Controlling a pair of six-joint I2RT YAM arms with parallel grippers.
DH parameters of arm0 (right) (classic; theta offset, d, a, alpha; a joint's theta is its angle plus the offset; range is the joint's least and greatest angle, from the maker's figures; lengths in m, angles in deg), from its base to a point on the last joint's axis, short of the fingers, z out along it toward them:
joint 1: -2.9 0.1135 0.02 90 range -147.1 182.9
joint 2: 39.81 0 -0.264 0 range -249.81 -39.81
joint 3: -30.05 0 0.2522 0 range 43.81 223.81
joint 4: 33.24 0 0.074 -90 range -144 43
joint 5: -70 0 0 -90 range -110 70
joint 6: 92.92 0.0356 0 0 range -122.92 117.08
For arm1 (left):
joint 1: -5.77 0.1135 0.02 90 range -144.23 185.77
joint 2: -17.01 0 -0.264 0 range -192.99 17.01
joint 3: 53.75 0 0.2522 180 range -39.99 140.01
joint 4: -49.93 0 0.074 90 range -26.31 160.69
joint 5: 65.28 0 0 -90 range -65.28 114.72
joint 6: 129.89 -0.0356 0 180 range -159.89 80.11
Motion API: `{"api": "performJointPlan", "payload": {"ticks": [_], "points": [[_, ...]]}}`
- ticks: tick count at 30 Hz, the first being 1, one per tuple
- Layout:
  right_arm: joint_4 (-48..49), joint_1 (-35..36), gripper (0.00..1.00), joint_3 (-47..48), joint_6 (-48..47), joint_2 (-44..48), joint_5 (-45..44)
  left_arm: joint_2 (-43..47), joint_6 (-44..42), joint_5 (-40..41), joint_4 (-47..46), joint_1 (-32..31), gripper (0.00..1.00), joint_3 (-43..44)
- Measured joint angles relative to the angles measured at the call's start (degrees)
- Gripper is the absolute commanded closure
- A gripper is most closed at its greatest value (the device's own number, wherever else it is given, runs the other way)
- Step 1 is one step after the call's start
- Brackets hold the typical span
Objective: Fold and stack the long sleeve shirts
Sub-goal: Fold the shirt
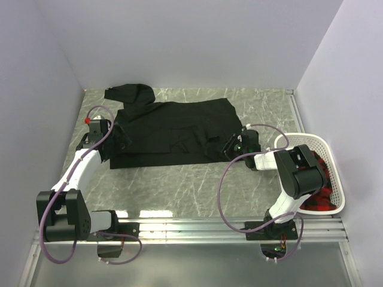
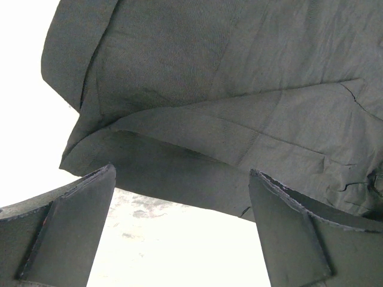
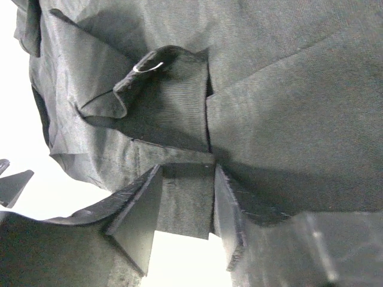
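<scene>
A black long sleeve shirt (image 1: 173, 128) lies spread across the marble table, one sleeve bunched at its far left corner (image 1: 128, 92). At the shirt's left edge my left gripper (image 1: 118, 140) stands wide open. In the left wrist view its fingers (image 2: 182, 170) frame the folded hem of the shirt (image 2: 239, 89) without touching it. My right gripper (image 1: 230, 146) is at the shirt's right edge. In the right wrist view its fingers (image 3: 187, 170) straddle a flat flap of the shirt (image 3: 287, 89), partly open, with the cloth lying between them.
A white slatted basket (image 1: 299, 136) stands at the right edge of the table, holding red and black plaid cloth (image 1: 320, 200). Walls close in on the left, back and right. A metal rail runs along the near edge by the arm bases.
</scene>
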Motion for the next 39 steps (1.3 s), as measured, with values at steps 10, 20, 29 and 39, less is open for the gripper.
{"api": "performJointPlan", "payload": {"ticks": [10, 20, 29, 39], "points": [[-0.92, -0.09, 1.00, 1.29, -1.99, -0.39, -0.15, 0.00, 0.00, 0.00, 0.00, 0.00, 0.01, -0.02], [-7.61, -0.09, 1.00, 5.60, -8.09, 2.78, -3.65, 0.00, 0.00, 0.00, 0.00, 0.00, 0.01, -0.02], [-17.14, -0.09, 1.00, 7.02, -17.77, 15.21, -15.08, 0.00, 0.00, 0.00, -0.02, 0.00, 0.01, -0.02], [-21.11, 0.55, 1.00, 7.04, -25.70, 20.68, -19.39, 0.00, 0.00, 0.00, -0.02, 0.00, 0.01, -0.04]]}}
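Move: The loose sleeve fold to grip lies right between the right hand's open fingers, about 1 cm below the hand point. From there, the crumpled cuff opening with its white thread is some 6 cm to the left and 4 cm farther out; the shirt's near edge runs roughly 4 cm back, straight behind; its right side edge lies about 5 cm right and 8 cm ahead. From the left hand the fold is some 43 cm to the right, about level with it and 9 cm lower. Shut the right gripper in place to pinch the loose sleeve fold, then lift it about 10 cm, first edging a little forward and then drawing the cloth some 6 cm to the right, away from the crumpled middle of the shirt. As the hand rises, roll its left side down nearly 30 degrees and tip the fingertips up some 20. ##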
